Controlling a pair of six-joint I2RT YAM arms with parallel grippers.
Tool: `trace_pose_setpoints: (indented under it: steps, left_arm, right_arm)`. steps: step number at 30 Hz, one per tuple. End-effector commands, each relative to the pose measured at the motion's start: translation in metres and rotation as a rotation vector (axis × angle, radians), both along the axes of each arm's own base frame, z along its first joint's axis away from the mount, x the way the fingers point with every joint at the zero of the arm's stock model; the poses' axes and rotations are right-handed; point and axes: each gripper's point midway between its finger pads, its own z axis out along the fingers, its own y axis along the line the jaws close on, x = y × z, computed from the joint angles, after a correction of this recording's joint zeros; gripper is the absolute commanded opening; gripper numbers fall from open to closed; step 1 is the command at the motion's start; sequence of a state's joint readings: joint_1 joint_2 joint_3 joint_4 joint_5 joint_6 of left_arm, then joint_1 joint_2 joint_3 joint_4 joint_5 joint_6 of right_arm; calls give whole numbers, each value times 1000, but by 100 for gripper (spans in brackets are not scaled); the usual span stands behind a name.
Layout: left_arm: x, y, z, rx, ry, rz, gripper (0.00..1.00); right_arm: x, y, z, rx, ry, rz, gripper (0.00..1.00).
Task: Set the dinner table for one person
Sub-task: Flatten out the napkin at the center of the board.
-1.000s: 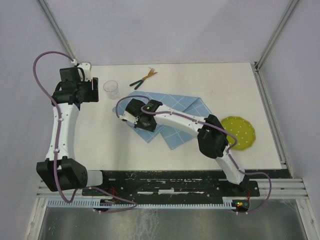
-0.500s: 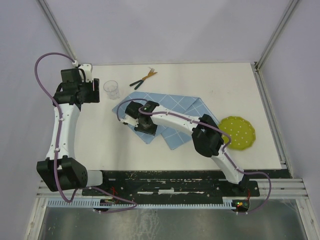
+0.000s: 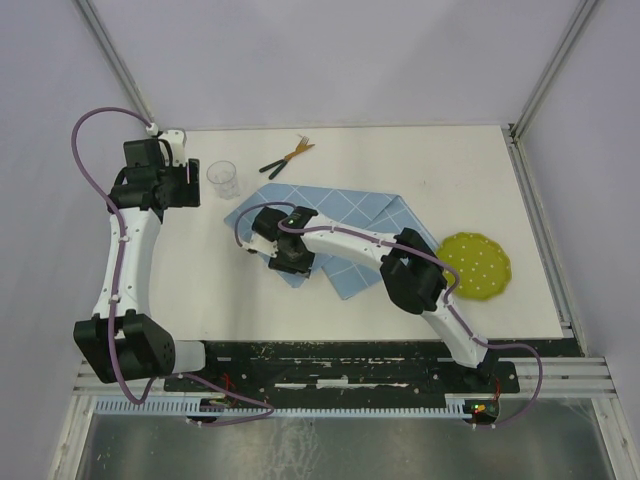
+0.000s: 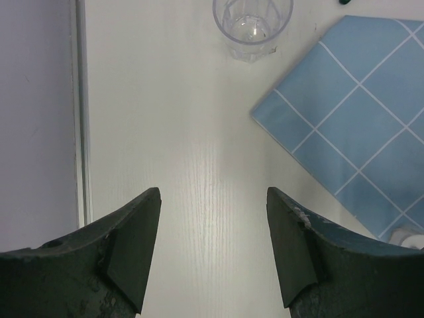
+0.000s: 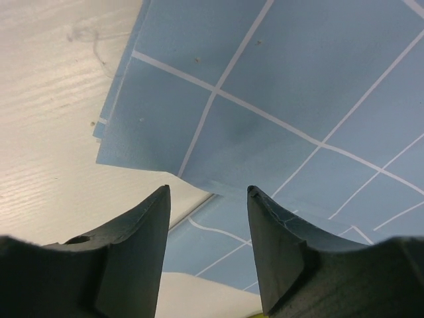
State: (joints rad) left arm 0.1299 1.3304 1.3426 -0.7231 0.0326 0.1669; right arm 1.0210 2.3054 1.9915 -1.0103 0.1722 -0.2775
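Observation:
The dinner table point(image 3: 480, 170) is an off-white top. A light-blue gridded cloth point(image 3: 350, 215) lies folded near its middle. My right gripper point(image 3: 290, 258) hovers over the cloth's near-left corner, open. In the right wrist view the cloth point(image 5: 278, 79) shows two layers, and the folded edge lies just ahead of the right gripper point(image 5: 209, 192), with nothing pinched. My left gripper point(image 3: 188, 185) is at the back left, open over bare table point(image 4: 185, 132). In the left wrist view a clear cup point(image 4: 252, 26) stands ahead of the left gripper point(image 4: 213, 199), with the cloth point(image 4: 358, 132) to its right.
The clear cup point(image 3: 222, 178) stands upright just left of the cloth. A fork and knife with green handles point(image 3: 287, 157) lie at the back. A yellow-green dotted plate point(image 3: 480, 266) sits at the right, partly behind the right arm. Frame posts edge the table.
My right gripper went from shut to open over the cloth's left corner and shifted slightly. The left arm has barely moved.

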Motion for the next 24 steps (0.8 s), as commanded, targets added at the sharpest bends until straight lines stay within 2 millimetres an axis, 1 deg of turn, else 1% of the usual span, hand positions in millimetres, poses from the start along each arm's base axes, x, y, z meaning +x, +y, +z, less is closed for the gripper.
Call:
trace_pose_setpoints:
  steps: [1,6,9,11,20,24]
  left_arm:
    - [2,1,14,11,-53,-8,72]
    - [-2,2,14,15,-51,-3,72]
    - [-4,3,12,15,-49,2,72]
    - [-5,2,12,16,-51,3,72]
    - [-7,2,14,24,-57,-6,72]
    - [-7,2,16,20,-62,-7,72]
  right_arm:
    - [0,29,14,109,12,-9,59]
    - [-7,46,20,133,16,15,59]
    - [-15,54,20,143,32,32,60]
    - [-19,57,17,145,45,36,60]
    - [-33,58,-2,146,122,1,60]
    - [-31,55,-10,131,111,-10,61]
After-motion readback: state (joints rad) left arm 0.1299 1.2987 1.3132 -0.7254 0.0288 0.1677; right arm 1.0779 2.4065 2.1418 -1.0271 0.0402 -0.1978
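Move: The napkin's near corner, the tip of its left half, lies about 5 cm back and 2 cm left of the right hand, some 3 cm below its fingertips. The napkin's left corner is roughly 14 cm ahead and 16 cm left, the near corner of its right half about 7 cm back and 12 cm right, and the glass some 20 cm ahead and 18 cm left. From the left hand, the near corner is about 13 cm back, 20 cm right and 23 cm down. Towards the napkin's near corner the right hand goes, open and already free of the cloth: first about 5 cm to the left with a slight lift, then curving back some 3 cm and sinking by about 2 cm from its highest point. Its fingers stay parted, their tips swinging a few degrees to the left and back; whether they touch the cloth can't be seen. ##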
